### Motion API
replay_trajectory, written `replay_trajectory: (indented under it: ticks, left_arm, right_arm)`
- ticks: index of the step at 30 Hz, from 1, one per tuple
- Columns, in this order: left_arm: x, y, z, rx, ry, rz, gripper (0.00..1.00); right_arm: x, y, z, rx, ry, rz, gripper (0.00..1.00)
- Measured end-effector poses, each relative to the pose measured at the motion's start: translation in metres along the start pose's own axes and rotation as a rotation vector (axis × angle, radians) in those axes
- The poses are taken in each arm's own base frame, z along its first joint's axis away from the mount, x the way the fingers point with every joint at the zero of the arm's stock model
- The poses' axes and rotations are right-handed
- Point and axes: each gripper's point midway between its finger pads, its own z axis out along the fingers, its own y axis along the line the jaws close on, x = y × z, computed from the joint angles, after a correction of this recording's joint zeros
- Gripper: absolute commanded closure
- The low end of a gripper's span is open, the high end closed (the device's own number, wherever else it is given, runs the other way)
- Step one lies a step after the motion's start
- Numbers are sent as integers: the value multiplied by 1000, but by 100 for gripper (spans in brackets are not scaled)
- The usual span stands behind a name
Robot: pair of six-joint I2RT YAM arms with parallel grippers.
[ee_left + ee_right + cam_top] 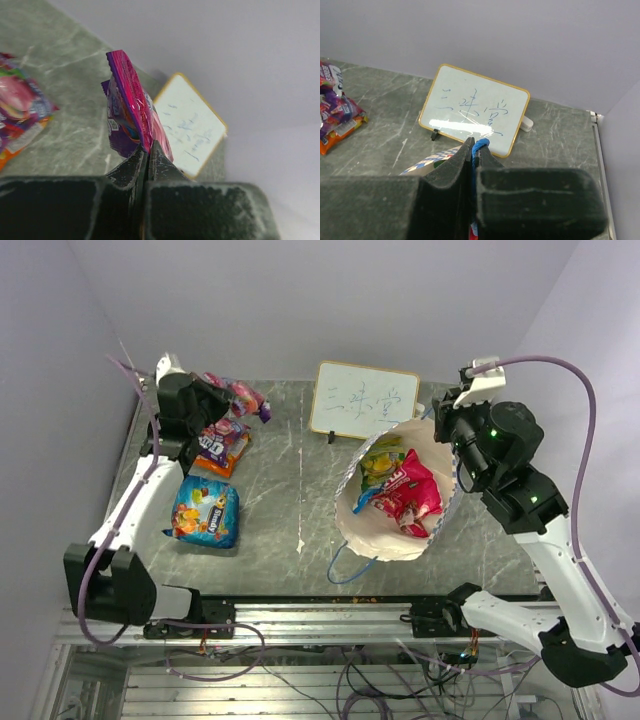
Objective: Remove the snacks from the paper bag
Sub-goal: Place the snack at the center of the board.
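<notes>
The paper bag (pixel 385 540) lies right of centre with its mouth open upward, and its checked band (pixel 427 162) shows in the right wrist view. Inside it lie a yellow-green snack (pixel 380 465) and a pink-red snack (pixel 412 495). My right gripper (pixel 476 144) is shut on the bag's blue cord handle (pixel 482 144) at the far rim. At the back left my left gripper (pixel 146 145) is shut on a pink-purple snack (pixel 127 110) held above the table. A purple-orange snack (pixel 222 447) and a blue snack (pixel 206 512) lie on the table below it.
A white signboard (pixel 363 400) with blue writing stands at the back centre, just behind the bag. The bag's other blue handle loop (pixel 345 570) trails toward the near table edge. Walls close in the table at the back and on both sides.
</notes>
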Motion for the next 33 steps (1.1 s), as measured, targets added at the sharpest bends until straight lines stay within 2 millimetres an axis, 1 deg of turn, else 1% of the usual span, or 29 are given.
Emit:
replay_trajectory:
  ticks: [2, 4, 6, 7, 10, 14, 17, 21, 27, 33]
  left_arm:
    - [4, 33, 16, -46, -16, -52, 93]
    - [-4, 67, 34, -93, -54, -104, 93]
    - [-11, 87, 44, -113, -89, -142, 93]
    - [-19, 99, 48, -117, -123, -170, 93]
    - [-31, 120, 51, -111, -188, -231, 93]
    - [-38, 137, 65, -73, -232, -295, 93]
    - [-34, 146, 79, -54, -234, -326, 93]
    - [-28, 153, 88, -38, -235, -353, 93]
    - [-13, 166, 88, -37, -234, -386, 93]
    - [12, 189, 78, -59, -221, -415, 93]
  right_arm:
    - [2, 2, 3, -7, 7, -12, 100]
    - [4, 4, 5, -15, 14, -26, 100]
    - [6, 5, 6, -22, 19, -39, 100]
    - [7, 6, 7, -26, 21, -47, 100]
    - [7, 5, 8, -27, 24, -66, 100]
    - [7, 5, 9, -26, 24, -86, 100]
    - [8, 4, 10, -22, 24, -97, 100]
    - [10, 4, 15, -16, 30, -112, 100]
    - [11, 2, 16, -6, 34, -124, 100]
    - [11, 2, 16, -6, 33, -124, 100]
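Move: The left hand already holds a purple-and-pink snack. The place it is being taken to, the purple snack on the pile, lies about 6 cm ahead, 9 cm to its left and 28 cm below. The orange snack sticks out from under that one, roughly 4 cm nearer the base, and the blue snack is some 15 cm back and 10 cm left of the hand. From the right hand the purple snack is about 20 cm ahead, 48 cm left and 40 cm down. The left hand carries the pinched snack down onto the pile side of the table, swinging about 11 cm left and some 8 cm forward while it sinks and turns roughly 15 degrees counter-clockwise, then going on almost straight down, easing back a little, for about 16 cm of descent in all. Its left side rolls down some 20 degrees and the fingers stay shut on the snack's edge above the purple snack, while the right hand keeps its pinch at the paper bag's blue handle and barely shifts. ##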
